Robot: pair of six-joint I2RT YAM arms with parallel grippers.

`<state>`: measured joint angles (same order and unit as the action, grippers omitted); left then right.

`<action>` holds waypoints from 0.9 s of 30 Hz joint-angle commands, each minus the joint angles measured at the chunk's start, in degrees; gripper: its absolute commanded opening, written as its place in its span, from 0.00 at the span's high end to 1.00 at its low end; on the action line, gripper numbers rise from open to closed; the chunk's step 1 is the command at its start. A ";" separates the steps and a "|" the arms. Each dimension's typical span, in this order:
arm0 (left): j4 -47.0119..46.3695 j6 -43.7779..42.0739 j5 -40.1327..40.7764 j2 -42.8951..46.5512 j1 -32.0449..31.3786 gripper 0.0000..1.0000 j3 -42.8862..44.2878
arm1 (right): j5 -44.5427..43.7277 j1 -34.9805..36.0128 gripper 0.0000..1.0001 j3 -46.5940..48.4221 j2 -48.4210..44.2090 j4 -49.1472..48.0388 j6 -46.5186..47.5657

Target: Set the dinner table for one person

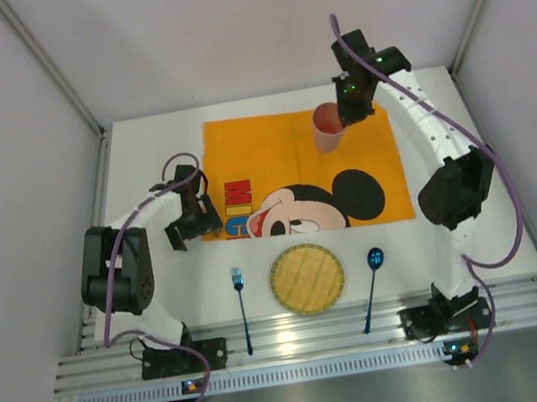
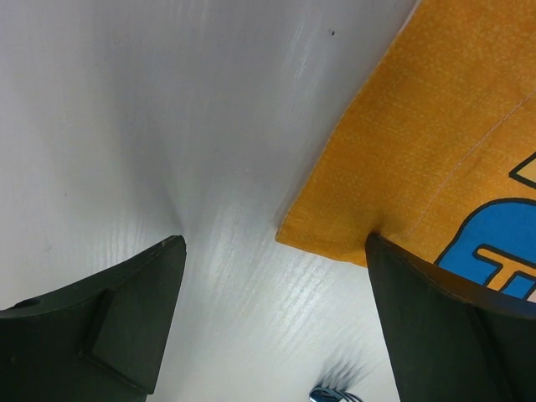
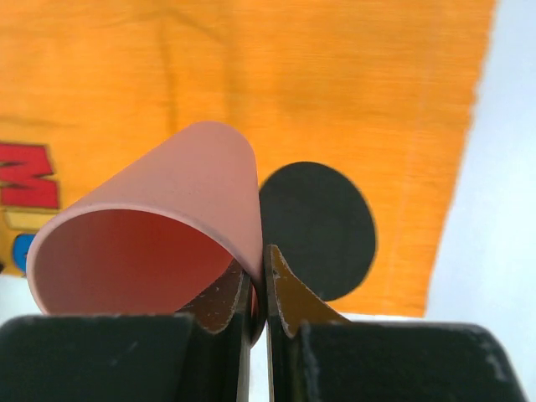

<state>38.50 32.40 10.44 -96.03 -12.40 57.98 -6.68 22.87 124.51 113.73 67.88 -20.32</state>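
Note:
The dinner table (image 1: 142, 169) is a white tabletop with an orange cartoon-mouse placemat (image 1: 271, 150) on its far half. My right gripper (image 1: 346, 113) is shut on the rim wall of a pink cup (image 1: 327, 128) over the placemat's far right part. In the right wrist view the cup (image 3: 159, 226) is tilted, its mouth facing the camera, with one finger inside and one outside at the gripper (image 3: 260, 260). My left gripper (image 1: 195, 217) stands open and holds nothing. It hangs at the placemat's near-left corner (image 2: 402, 167), its fingers (image 2: 134, 310) on either side of that corner.
A round woven plate (image 1: 306, 278) lies near the front edge, with a blue-handled fork (image 1: 243, 306) to its left and a blue spoon (image 1: 374, 281) to its right. The fork's tip (image 2: 331, 394) shows below the left gripper. Grey walls stand on three sides of the table.

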 commanded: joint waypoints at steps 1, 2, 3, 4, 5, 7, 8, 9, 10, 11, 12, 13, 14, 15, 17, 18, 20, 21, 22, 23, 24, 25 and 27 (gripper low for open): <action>0.08 -1.11 2.57 -2.67 0.27 0.06 2.66 | -0.97 -3.35 1.00 2.22 0.26 2.35 1.77; 1.91 -1.20 3.44 -3.02 0.19 0.06 3.19 | -0.97 -4.41 1.00 2.58 1.22 2.17 1.77; 2.80 -1.20 4.84 -3.55 0.27 0.06 4.15 | -1.14 -6.33 1.00 2.93 1.66 2.00 1.60; 3.50 -1.29 5.55 -3.99 0.27 0.08 4.51 | -0.97 -7.22 1.00 3.28 2.10 1.39 1.16; 5.25 -1.29 6.08 -3.99 0.27 0.08 4.86 | -0.97 -7.92 1.00 3.20 2.89 0.86 0.98; 6.41 -1.29 6.88 -2.86 0.27 0.09 4.87 | -2.02 -9.33 1.00 3.28 3.77 -0.72 0.02; 7.19 -1.03 6.88 -2.33 0.27 0.09 4.61 | -2.55 -9.69 1.00 3.55 5.00 -1.08 -0.25; 7.46 -1.03 6.96 -1.63 0.27 0.09 3.82 | -3.16 -9.78 1.00 3.90 5.70 -1.60 -1.03; 7.64 -0.94 6.88 -0.14 0.27 0.09 3.29 | -4.47 -9.95 1.00 5.03 7.62 -1.69 -1.56; 7.64 -1.11 6.53 0.57 0.19 0.09 2.76 | -4.75 -9.95 1.00 5.91 8.60 -1.70 -2.09; 7.38 -1.37 6.00 1.19 0.27 0.09 1.89 | -4.84 -9.95 1.00 7.05 9.57 -1.00 -3.31; 7.55 -1.46 5.74 1.89 0.27 0.09 1.53 | -6.40 -10.04 1.00 9.33 10.62 -0.38 -4.11; 7.81 -1.55 5.74 2.94 0.27 0.09 1.35 | -7.29 -10.04 1.00 10.22 12.20 0.23 -4.90; 7.90 -1.64 5.74 3.39 0.27 0.09 1.00 | -7.73 -10.04 1.00 10.58 12.65 0.24 -5.87; 8.69 -1.56 5.74 4.53 0.27 0.09 0.82 | -10.10 -10.30 1.00 10.93 13.61 0.15 -6.84; 9.04 -1.38 5.39 4.88 0.27 0.09 0.65 | -10.72 -10.30 1.00 10.93 14.06 -0.02 -7.36; 9.66 -0.85 3.81 5.76 0.27 0.09 0.30 | -13.27 -10.65 1.00 11.37 15.11 -0.20 -7.98; 9.75 -0.59 3.28 6.63 0.27 0.09 -0.23 | -13.88 -10.92 1.00 11.54 15.46 -0.98 -8.42; 10.10 -0.50 2.84 6.99 0.27 0.09 -0.49 | -14.50 -11.09 1.00 11.55 15.64 -1.51 -8.60; 10.28 -0.15 2.31 7.26 0.27 0.09 -0.58 | -14.94 -11.71 1.00 11.55 15.99 -1.95 -8.86; 10.54 -0.15 2.31 7.69 0.27 0.09 -0.84 | -15.29 -11.97 1.00 11.63 16.17 -3.35 -9.30; 10.80 0.03 2.31 8.39 0.27 0.09 -0.76 | -15.30 -12.67 1.00 11.72 16.43 -4.06 -9.48; 10.37 -0.58 2.57 9.89 0.27 0.09 -0.32 | -15.21 -13.46 1.00 12.25 16.78 -5.82 -10.27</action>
<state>47.42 31.59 13.45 -89.80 -12.40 57.56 -18.92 11.73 133.23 130.45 67.00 -28.40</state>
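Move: The right hand holds the pink cup by its rim, the cup's middle about 4 cm to its left and 5 below; the orange mat's far right corner is some 13 cm ahead, 13 to its right and 22 below, the mouse's black ear 10 cm back and 3 right. The left hand is open, just over the mat's near left corner, 1 cm to the right and 2 below; the fork's middle lies about 20 cm back and 9 right. Keeping its pinch on the cup's rim, the right hand swings to its right first, then mostly forward and down with a little more right, some 11 cm right, 8 forward and 8 down in all, turning about 25 degrees clockwise as it brings the cup over the mat towards the far right corner. The open left hand eases about 1 cm forward at the mat's near left corner, then draws back some 4 cm, rising and drifting a little left, so that its right-hand finger comes free of the mat. ##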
